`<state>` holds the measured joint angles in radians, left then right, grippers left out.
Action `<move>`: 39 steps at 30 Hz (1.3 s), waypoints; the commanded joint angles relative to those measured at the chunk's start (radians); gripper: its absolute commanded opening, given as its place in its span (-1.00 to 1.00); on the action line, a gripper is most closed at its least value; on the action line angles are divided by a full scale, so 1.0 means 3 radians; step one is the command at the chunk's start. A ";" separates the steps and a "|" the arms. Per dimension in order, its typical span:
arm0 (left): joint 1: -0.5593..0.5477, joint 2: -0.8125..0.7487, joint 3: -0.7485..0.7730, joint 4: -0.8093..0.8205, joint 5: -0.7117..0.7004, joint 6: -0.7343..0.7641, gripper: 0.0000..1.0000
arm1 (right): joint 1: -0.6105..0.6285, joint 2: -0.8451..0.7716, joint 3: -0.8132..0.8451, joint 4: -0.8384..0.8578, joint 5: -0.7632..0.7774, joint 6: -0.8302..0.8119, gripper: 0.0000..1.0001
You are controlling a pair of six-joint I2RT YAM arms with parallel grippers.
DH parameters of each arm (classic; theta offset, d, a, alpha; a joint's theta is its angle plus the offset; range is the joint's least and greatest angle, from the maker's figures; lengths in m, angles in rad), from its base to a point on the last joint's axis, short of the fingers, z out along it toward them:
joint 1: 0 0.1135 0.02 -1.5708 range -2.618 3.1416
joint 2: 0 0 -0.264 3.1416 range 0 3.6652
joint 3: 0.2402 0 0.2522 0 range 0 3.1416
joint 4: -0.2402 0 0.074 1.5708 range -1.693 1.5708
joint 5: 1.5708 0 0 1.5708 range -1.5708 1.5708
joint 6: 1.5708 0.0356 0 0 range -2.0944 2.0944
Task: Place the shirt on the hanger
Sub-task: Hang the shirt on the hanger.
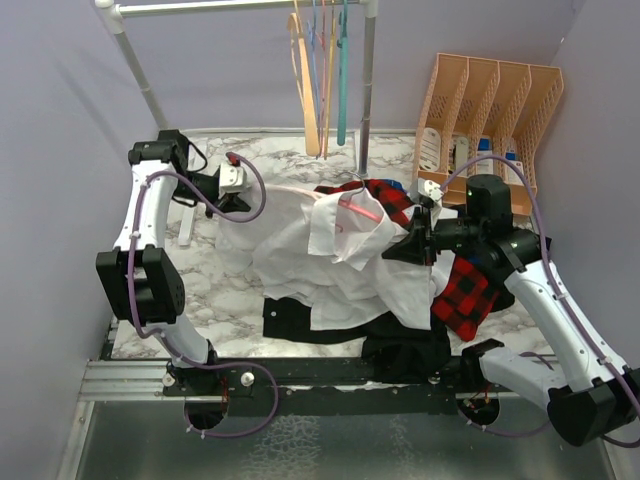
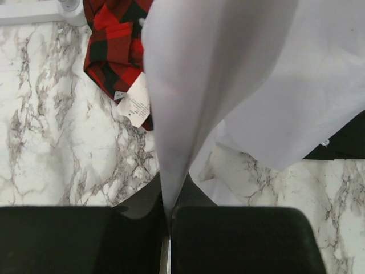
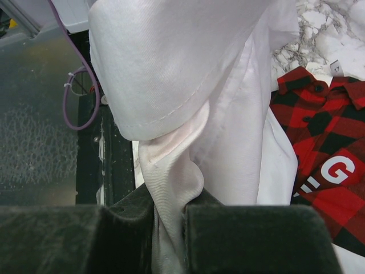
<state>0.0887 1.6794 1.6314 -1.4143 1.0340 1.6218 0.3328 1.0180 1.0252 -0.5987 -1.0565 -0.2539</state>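
The white shirt (image 1: 330, 255) hangs bunched between my two grippers over the marble table. In the top view my left gripper (image 1: 238, 207) is at the shirt's left edge. The left wrist view shows that gripper (image 2: 170, 201) shut on a thin fold of the white fabric (image 2: 188, 85). My right gripper (image 1: 416, 245) is at the shirt's right side. In the right wrist view it (image 3: 170, 198) is shut on a thick twisted bunch of the shirt (image 3: 171, 165). The thin pink hanger (image 1: 362, 211) shows as a line across the top of the shirt, partly buried in cloth.
A red-and-black plaid shirt (image 1: 466, 296) lies under my right arm. A black garment (image 1: 300, 322) lies at the near table edge. Behind stand a rack pole (image 1: 366, 90) with hanging hangers (image 1: 318, 80) and an orange file organizer (image 1: 490, 100).
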 commanded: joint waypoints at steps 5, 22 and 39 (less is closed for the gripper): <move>0.0429 0.0328 0.0539 -0.0031 0.0230 0.0316 -1.00 | 0.0008 -0.0145 0.0089 -0.0190 -0.0004 -0.0150 -0.98; 0.0996 0.0742 0.1037 -0.0031 0.0188 0.0274 -1.00 | 0.0010 -0.0023 0.0322 -0.0310 0.0099 -0.0225 -0.98; 0.1488 0.1318 0.1483 -0.0027 0.0176 0.0025 -1.00 | 0.0010 0.0050 0.0590 -0.0453 0.0116 -0.0269 -0.98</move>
<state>0.3786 1.9999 2.0357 -1.6058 1.1816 1.6161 0.3485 1.0756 1.1275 -0.6811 -0.9764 -0.3199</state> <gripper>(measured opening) 0.011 0.069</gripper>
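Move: Out to the left hand's right, about 27 cm off and roughly level with it, the pink hanger lies inside the white shirt. The shirt's open collar is some 29 cm right and 6 cm back of that hand; the near corner of the red plaid shirt is about 30 cm right, 6 cm out and 20 cm lower. From the right hand, the hanger is about 13 cm ahead and 11 cm left, the collar 5 cm ahead and 10 cm left. Pulling its still-pinched white cloth away from the collar and the right hand, the left hand sweeps left and forward, quickly at first, then eases on mostly leftward, about 10 cm left and 7 cm out in all, turning some 15 degrees counter-clockwise. The right hand keeps its pinch on the shirt's other side, nearly in place, as the anchor. ##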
